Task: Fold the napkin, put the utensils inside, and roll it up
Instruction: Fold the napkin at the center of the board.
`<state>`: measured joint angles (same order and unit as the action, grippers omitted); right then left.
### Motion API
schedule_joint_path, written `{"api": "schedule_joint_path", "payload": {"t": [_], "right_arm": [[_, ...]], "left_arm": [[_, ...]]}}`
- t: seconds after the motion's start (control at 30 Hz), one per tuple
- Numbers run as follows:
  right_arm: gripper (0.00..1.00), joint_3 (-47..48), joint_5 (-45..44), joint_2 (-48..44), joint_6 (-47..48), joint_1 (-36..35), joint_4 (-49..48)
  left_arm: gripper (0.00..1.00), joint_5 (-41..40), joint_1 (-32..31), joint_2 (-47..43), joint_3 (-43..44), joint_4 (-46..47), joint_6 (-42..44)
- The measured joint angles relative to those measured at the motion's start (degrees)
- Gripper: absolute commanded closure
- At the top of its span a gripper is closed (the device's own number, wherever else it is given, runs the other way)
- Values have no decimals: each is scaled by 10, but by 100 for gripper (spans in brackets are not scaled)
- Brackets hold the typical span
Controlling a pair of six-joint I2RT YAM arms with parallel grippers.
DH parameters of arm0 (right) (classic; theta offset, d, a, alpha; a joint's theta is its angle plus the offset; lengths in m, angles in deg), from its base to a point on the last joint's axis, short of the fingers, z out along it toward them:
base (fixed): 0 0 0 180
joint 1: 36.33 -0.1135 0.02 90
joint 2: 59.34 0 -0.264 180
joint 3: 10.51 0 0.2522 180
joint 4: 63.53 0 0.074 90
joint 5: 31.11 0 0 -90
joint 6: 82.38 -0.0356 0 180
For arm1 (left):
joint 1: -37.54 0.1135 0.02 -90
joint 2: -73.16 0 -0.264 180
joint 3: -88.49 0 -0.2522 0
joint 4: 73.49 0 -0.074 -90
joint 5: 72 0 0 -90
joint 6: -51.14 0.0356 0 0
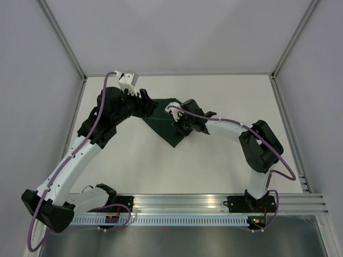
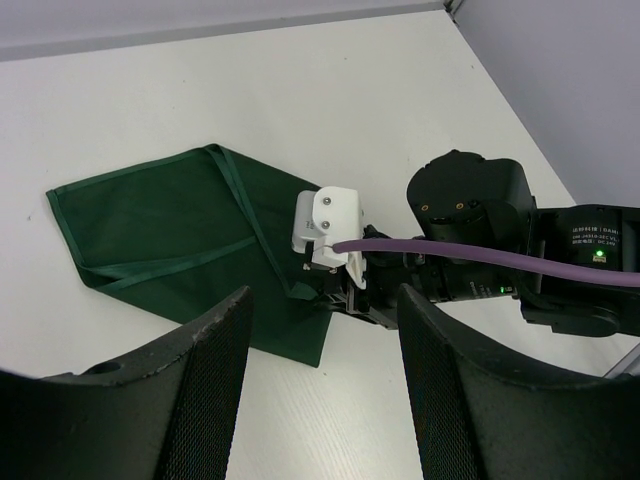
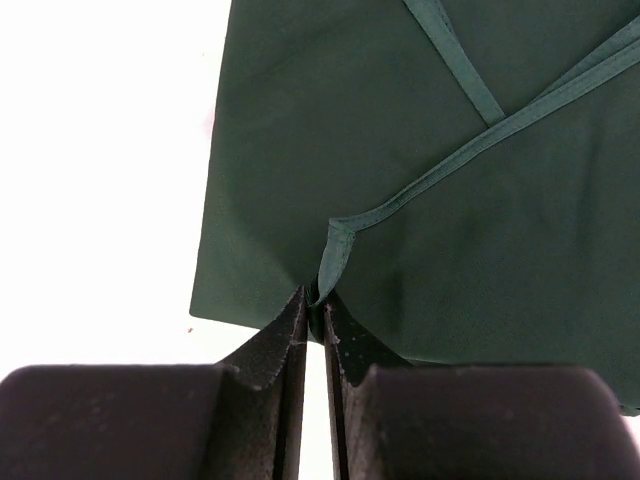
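Observation:
The dark green napkin (image 1: 162, 125) lies folded on the white table between the two arms. A hemmed flap is doubled over its top layer (image 2: 170, 225). My right gripper (image 3: 318, 300) is shut on a pinch of the napkin's hemmed edge (image 3: 335, 250), near one corner, and lifts it slightly. From above, that gripper (image 1: 180, 130) sits over the napkin's right part. My left gripper (image 2: 325, 400) is open, with nothing between its fingers. It hovers above bare table just off the napkin's far left corner, and from above it (image 1: 151, 105) is at the napkin's left edge. The utensils are out of view.
The right arm's wrist with its white camera mount (image 2: 325, 225) and purple cable (image 2: 480, 250) sits close in front of my left gripper. Grey enclosure walls (image 1: 177, 37) ring the white table (image 1: 214, 166). A metal rail (image 1: 203, 206) runs along the near edge.

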<state>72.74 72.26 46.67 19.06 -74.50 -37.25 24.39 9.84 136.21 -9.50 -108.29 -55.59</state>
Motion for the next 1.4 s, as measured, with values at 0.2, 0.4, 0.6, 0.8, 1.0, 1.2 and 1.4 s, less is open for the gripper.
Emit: {"api": "schedule_joint_path", "payload": {"t": [0.2,0.4,0.6,0.8,1.0,1.2,1.4], "right_arm": [[83,-3,0,0,5,-3,0],[77,-12,1,0,10,-3,2],[71,-17,12,0,13,-3,6],[63,-17,28,0,13,-4,15],[63,-17,47,0,14,-6,21],[63,-16,59,0,14,-7,28],[63,-9,72,-1,14,-7,38]], "left_arm": [[35,0,0,0,-4,7,-4],[35,0,0,1,-8,15,-6],[35,0,0,4,-9,19,-10],[35,-2,0,13,-9,19,-11],[32,-4,0,21,-10,19,-16],[32,-12,0,21,-11,19,-17],[32,-18,0,21,-11,20,-18]]}}
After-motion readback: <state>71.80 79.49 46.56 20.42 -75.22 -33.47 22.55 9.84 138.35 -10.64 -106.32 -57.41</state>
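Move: The right gripper still pinches the folded-over flap's corner, low over the napkin. The napkin's near point lies about 5 cm back and 4 cm left of it, some 3 cm below; the left corner is about 10 cm ahead and 18 cm left, the flap's far end roughly 17 cm ahead and 5 cm left. From the empty, high left hand, that near point is some 9 cm right, 1 cm back and 30 cm below. Draw the right gripper back about 3.5 cm towards the napkin's near point, sinking just over 1 cm in the first half to lay the pinched flap corner down. Part the fingers soon after setting off, to a little over a third of full opening, and keep going back at that low height, the wrist tipping and turning counter-clockwise only slightly. ##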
